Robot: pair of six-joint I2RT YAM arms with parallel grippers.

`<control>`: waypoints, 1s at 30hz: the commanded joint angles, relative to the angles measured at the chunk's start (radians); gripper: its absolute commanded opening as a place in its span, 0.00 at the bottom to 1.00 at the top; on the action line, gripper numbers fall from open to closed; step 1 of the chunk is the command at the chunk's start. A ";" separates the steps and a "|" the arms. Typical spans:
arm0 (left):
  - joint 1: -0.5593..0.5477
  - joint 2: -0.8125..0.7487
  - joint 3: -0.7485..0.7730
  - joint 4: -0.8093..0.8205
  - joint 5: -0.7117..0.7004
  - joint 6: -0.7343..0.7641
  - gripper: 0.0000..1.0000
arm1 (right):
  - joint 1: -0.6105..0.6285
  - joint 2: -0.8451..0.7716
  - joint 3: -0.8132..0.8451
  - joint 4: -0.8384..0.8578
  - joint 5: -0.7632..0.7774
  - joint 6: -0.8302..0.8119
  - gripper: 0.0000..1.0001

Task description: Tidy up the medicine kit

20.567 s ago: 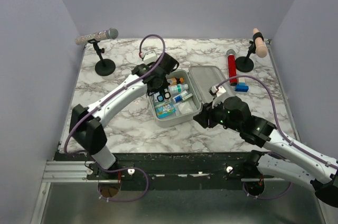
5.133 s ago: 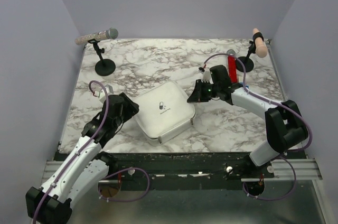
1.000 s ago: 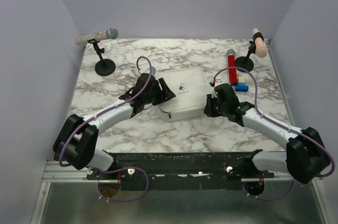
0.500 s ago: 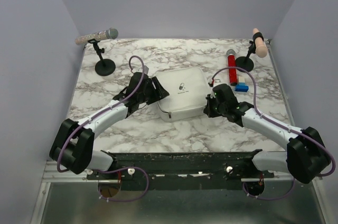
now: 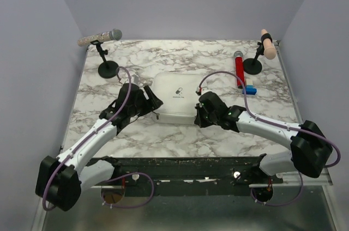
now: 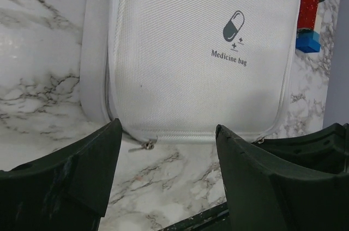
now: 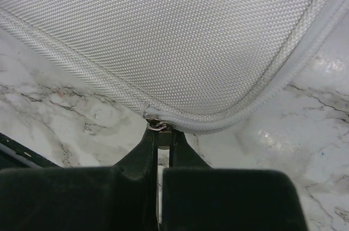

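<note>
The medicine kit (image 5: 175, 98), a grey-white zippered case with a pill logo, lies shut in the middle of the marble table. Its lid (image 6: 202, 51) fills the left wrist view, with a loose zipper pull (image 6: 143, 145) at its near edge. My left gripper (image 6: 166, 157) stands open just short of that edge, with nothing between its fingers. My right gripper (image 7: 162, 138) is shut on a second metal zipper pull (image 7: 161, 128) at the case's rounded corner (image 7: 218, 116). In the top view the right gripper (image 5: 199, 115) sits at the kit's front right corner and the left gripper (image 5: 153, 104) at its left side.
A red cylinder (image 5: 239, 70) and blue blocks (image 5: 249, 89) lie to the right of the kit. Two black stands hold a microphone (image 5: 100, 37) at back left and a peach handle (image 5: 266, 43) at back right. The table's front edge (image 5: 180, 157) runs beneath both arms.
The kit has shifted left and turned. My right gripper has closed on the zipper pull and followed it. The left gripper has drawn back leftward and opened wider.
</note>
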 commanded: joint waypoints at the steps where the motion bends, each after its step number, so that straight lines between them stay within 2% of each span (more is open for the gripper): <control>1: 0.005 -0.162 -0.034 -0.173 -0.129 -0.015 0.80 | 0.056 0.064 0.084 0.025 0.015 0.067 0.01; 6: 0.005 -0.278 -0.087 -0.204 -0.103 -0.105 0.81 | 0.087 0.184 0.164 0.045 -0.022 0.081 0.01; 10: 0.005 -0.264 -0.173 -0.093 -0.028 -0.174 0.82 | 0.103 0.229 0.198 0.048 -0.039 0.075 0.01; 15: -0.011 -0.106 -0.187 0.072 0.067 -0.190 0.82 | 0.103 0.166 0.138 0.035 -0.016 0.046 0.01; 24: -0.015 0.162 -0.054 0.131 -0.050 -0.147 0.79 | 0.103 0.042 0.032 -0.053 0.064 0.046 0.01; 30: 0.011 0.276 0.015 0.180 -0.071 -0.145 0.77 | 0.105 -0.006 0.002 -0.070 0.037 0.034 0.01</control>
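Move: The bag's left zip pull, at its front-left corner, sits about 2 cm ahead of my left hand, straight in line, and roughly 7 cm below. The bag's middle is some 13 cm ahead and 11 cm right of that hand, about 10 cm down. From my right hand, already pinching the right zip pull, the left pull lies about 21 cm left and 4 cm ahead, level in height; the bag's middle is 15 cm ahead, 10 cm left, 3 cm down. I swing my open left hand back and left, rising a little, then drop it about 9 cm and bring it forward and right, tips dipping some 10 degrees, close in on the left zip pull at the bag's front-left corner. My right hand keeps its pinch on the right pull, drawing it 6 cm left, then easing about 4 cm back right and slightly towards me. ##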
